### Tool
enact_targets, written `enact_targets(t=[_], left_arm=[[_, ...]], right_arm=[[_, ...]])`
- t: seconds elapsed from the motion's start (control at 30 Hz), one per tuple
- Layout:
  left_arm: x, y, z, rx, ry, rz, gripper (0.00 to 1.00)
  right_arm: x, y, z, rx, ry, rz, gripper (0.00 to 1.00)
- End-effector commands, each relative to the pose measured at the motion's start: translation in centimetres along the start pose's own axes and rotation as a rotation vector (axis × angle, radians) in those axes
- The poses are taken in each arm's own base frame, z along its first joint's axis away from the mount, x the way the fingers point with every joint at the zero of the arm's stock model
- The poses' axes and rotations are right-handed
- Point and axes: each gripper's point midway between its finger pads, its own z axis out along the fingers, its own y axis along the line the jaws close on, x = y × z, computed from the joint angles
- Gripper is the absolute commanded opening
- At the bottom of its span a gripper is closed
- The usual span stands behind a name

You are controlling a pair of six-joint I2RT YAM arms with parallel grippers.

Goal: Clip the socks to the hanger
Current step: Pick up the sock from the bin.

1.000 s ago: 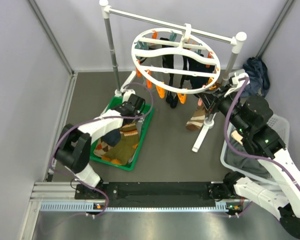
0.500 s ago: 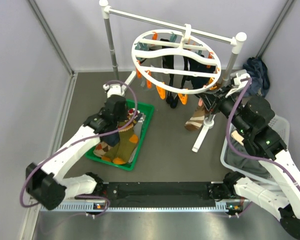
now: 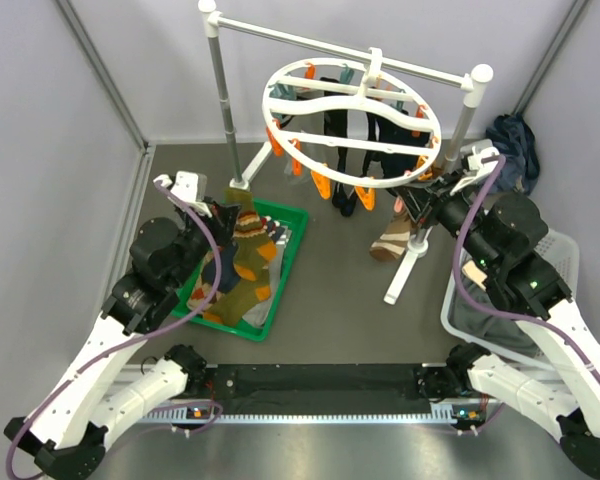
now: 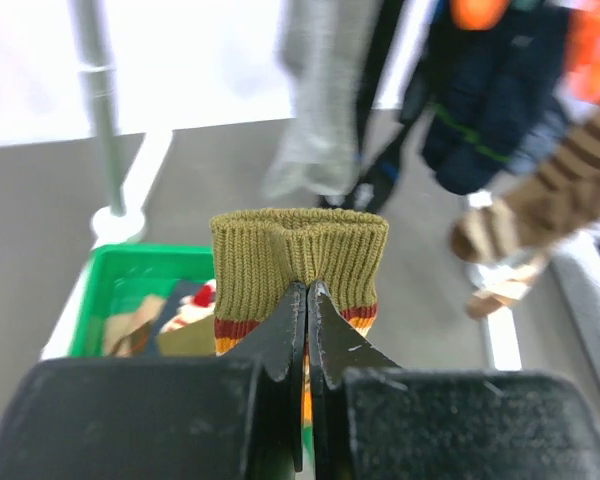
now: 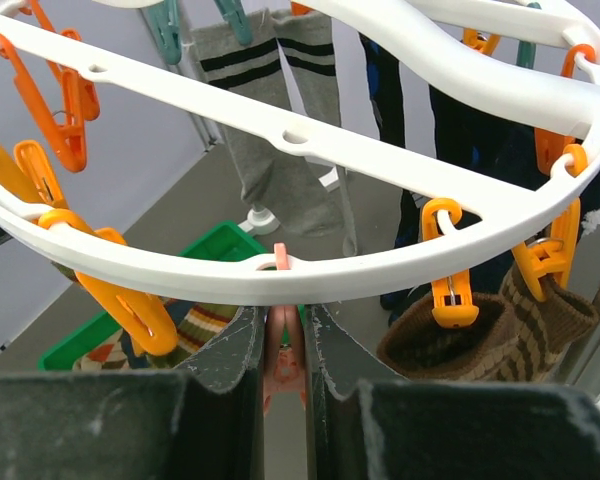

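My left gripper (image 4: 307, 290) is shut on the cuff of an olive sock (image 4: 300, 245) with red and orange stripes. From above, that sock (image 3: 250, 245) hangs from the gripper (image 3: 227, 213) over the green tray (image 3: 292, 257), where more socks (image 3: 235, 297) lie. My right gripper (image 5: 283, 315) is shut on a pink-orange clip (image 5: 285, 350) under the front rim of the white ring hanger (image 5: 371, 271). A grey banded sock (image 5: 280, 120), dark navy socks (image 5: 460, 130) and a brown striped sock (image 5: 480, 330) hang from other clips.
The hanger hangs from a white-and-grey rail stand (image 3: 223, 100) whose foot (image 3: 405, 270) reaches toward the middle. A white lattice basket (image 3: 563, 243) sits at the right by my right arm. A dark blue cloth bundle (image 3: 510, 145) lies at the back right.
My left arm has risen out of the tray and drawn back to the left, lifting the striped olive sock by its cuff. The right arm has stayed on its clip.
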Motion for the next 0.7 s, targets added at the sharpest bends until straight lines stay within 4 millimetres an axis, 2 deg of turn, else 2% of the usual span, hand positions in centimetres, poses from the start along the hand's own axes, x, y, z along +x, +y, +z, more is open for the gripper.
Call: enact_targets(t=[0.0, 0.03, 0.27, 0.3, 0.33, 0.37, 0.43, 0.47, 0.5, 0.67], left_arm=[[-2.6, -4.5, -0.6, 0.240, -0.050, 0.000, 0.00], [-2.4, -6.0, -0.6, 0.320, -0.041, -0.004, 0.00], [-0.9, -11.2, -0.4, 0.545, -0.034, -0.063, 0.00], [-1.1, -11.9, -0.3, 0.565, -0.055, -0.062, 0.00], [-0.4, -12.5, 0.2, 0.570, -0.040, -0.058, 0.00], [0.1, -14.1, -0.2, 0.612, -0.037, -0.033, 0.00], [0.5, -15.4, 0.6, 0.597, -0.044, -0.001, 0.00], [1.0, -17.1, 0.0, 0.637, -0.046, 0.032, 0.00], [0.6, -17.6, 0.3, 0.623, -0.064, 0.037, 0.00], [2.5, -21.9, 1.0, 0.698, -0.066, 0.053, 0.00]], right_arm=[[0.2, 0.5, 0.0, -0.027, 0.002, 0.024, 0.00], [0.2, 0.5, 0.0, -0.027, 0.002, 0.027, 0.00], [0.1, 0.7, -0.1, -0.033, -0.003, 0.037, 0.00], [0.0, 0.8, -0.1, -0.038, -0.006, 0.042, 0.00], [-0.1, 0.8, 0.0, -0.041, -0.009, 0.045, 0.00], [0.0, 0.9, 0.0, -0.045, -0.006, 0.048, 0.00], [0.1, 1.1, 0.0, -0.052, -0.008, 0.058, 0.00], [0.1, 1.1, 0.0, -0.055, -0.008, 0.061, 0.00], [0.1, 1.1, 0.1, -0.055, -0.007, 0.068, 0.00], [0.0, 1.5, 0.0, -0.070, -0.015, 0.087, 0.00]])
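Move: The pink clip on the near rim of the ring hanger is already pinched in the right hand's fingertips, practically at that hand's point. From the left hand, which holds the olive sock, that clip lies about 28 cm to the right, 2 cm farther out and 4 cm higher. The nearest orange clip is some 22 cm to the left hand's right, 2 cm ahead and 4 cm up; the green bin is about 30 cm below, 3 cm to its left, level fore and aft. The olive sock, still pinched by its cuff and dangling, is carried by the left hand some 19 cm to the right and about 7 cm back towards the base, towards the pink clip, dipping slightly near the end. The wrist swings clockwise about 40 degrees on the way, fingers staying shut; the right hand stays at the rim and keeps its hold on the clip. ##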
